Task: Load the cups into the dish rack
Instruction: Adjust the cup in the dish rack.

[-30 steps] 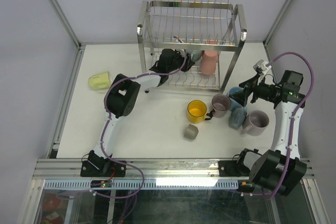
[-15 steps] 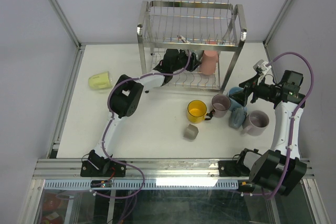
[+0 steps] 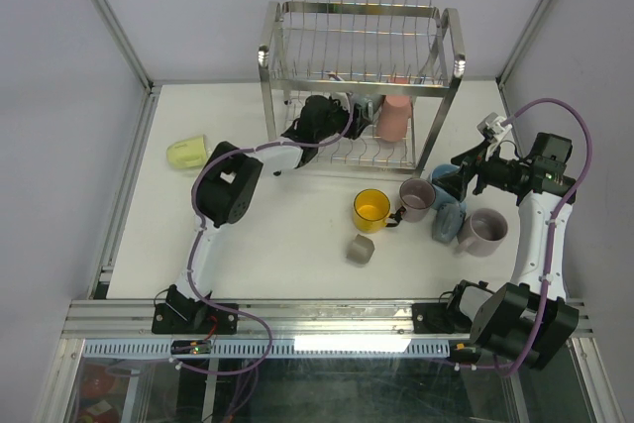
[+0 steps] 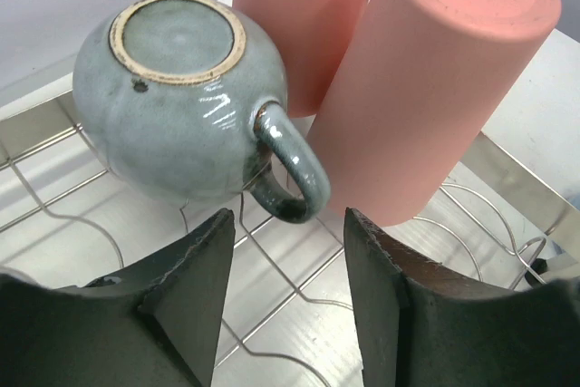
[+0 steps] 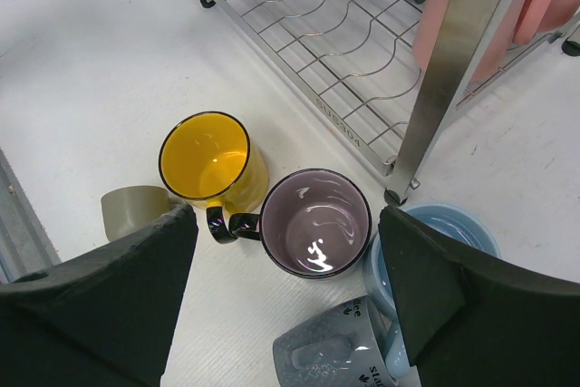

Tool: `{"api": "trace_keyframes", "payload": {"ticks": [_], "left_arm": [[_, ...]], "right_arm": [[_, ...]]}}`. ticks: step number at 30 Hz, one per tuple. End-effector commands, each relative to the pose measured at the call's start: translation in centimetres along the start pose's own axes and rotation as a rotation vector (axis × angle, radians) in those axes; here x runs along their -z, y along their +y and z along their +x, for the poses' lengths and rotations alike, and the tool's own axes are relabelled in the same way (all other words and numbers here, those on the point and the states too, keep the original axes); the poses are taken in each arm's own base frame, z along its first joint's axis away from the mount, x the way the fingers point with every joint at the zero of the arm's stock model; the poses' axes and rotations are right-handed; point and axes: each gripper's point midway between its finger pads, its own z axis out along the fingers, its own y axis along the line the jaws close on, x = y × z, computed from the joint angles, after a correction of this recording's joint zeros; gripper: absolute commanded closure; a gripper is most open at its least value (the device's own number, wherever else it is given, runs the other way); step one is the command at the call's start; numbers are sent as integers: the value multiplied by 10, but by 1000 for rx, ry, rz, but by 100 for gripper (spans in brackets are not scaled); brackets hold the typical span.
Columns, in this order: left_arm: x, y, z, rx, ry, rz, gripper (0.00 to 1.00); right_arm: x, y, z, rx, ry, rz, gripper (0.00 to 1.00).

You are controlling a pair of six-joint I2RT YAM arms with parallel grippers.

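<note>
The dish rack stands at the back of the table. On its lower tier a round grey-blue cup sits upside down beside two inverted pink cups. My left gripper is open inside that tier, its tips just short of the grey-blue cup's handle and holding nothing. Over the loose cups my right gripper hangs wide open, above a mauve cup. Around it stand a yellow cup, a light blue cup and a grey cup on its side.
A small grey-beige cup sits near the table's front. A pale green cup lies on its side at the far left. A pale mauve cup stands at the right. The rack's steel leg rises close to my right gripper.
My left gripper's jaws have widened and let go of the grey-blue cup. That arm moved slightly further into the rack, then drew back a little. The right arm has not moved.
</note>
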Motion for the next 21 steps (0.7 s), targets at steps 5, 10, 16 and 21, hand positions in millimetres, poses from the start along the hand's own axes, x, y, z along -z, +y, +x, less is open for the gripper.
{"api": "trace_keyframes", "payload": {"ticks": [5, 10, 16, 21], "left_arm": [[23, 3, -71, -40, -182, -54, 74], [15, 13, -62, -17, -162, -75, 83], [-2, 15, -54, 10, -144, -64, 87], [-12, 15, -50, 20, -134, -88, 89]], "right_arm": [[2, 5, -5, 29, -23, -11, 16], [1, 4, -5, 28, -22, -11, 16], [2, 4, -5, 29, -21, -9, 16], [2, 4, -5, 29, -23, -10, 16]]}}
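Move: Just ahead of the left hand on the rack's lower shelf, the upside-down grey cup sits about 6 cm forward and 1 cm right, roughly at finger height, its handle reaching back towards the fingertips. The near pink cup stands some 4 cm ahead and 9 cm right, the far pink cup about 11 cm ahead and 9 cm right, both near that height. From the right hand, the grey cup lies roughly 24 cm ahead, 16 cm left and 11 cm lower. Closing its half-open fingers almost shut, the left hand first slides about 2 cm left, beside the grey cup's handle. With the fingers together it then goes about 1.5 cm forward, rising slightly and easing back right, bringing the closed tips close to the handle's lower end; the wrist turns some 5 degrees counter-clockwise. Contact can't be made out. ##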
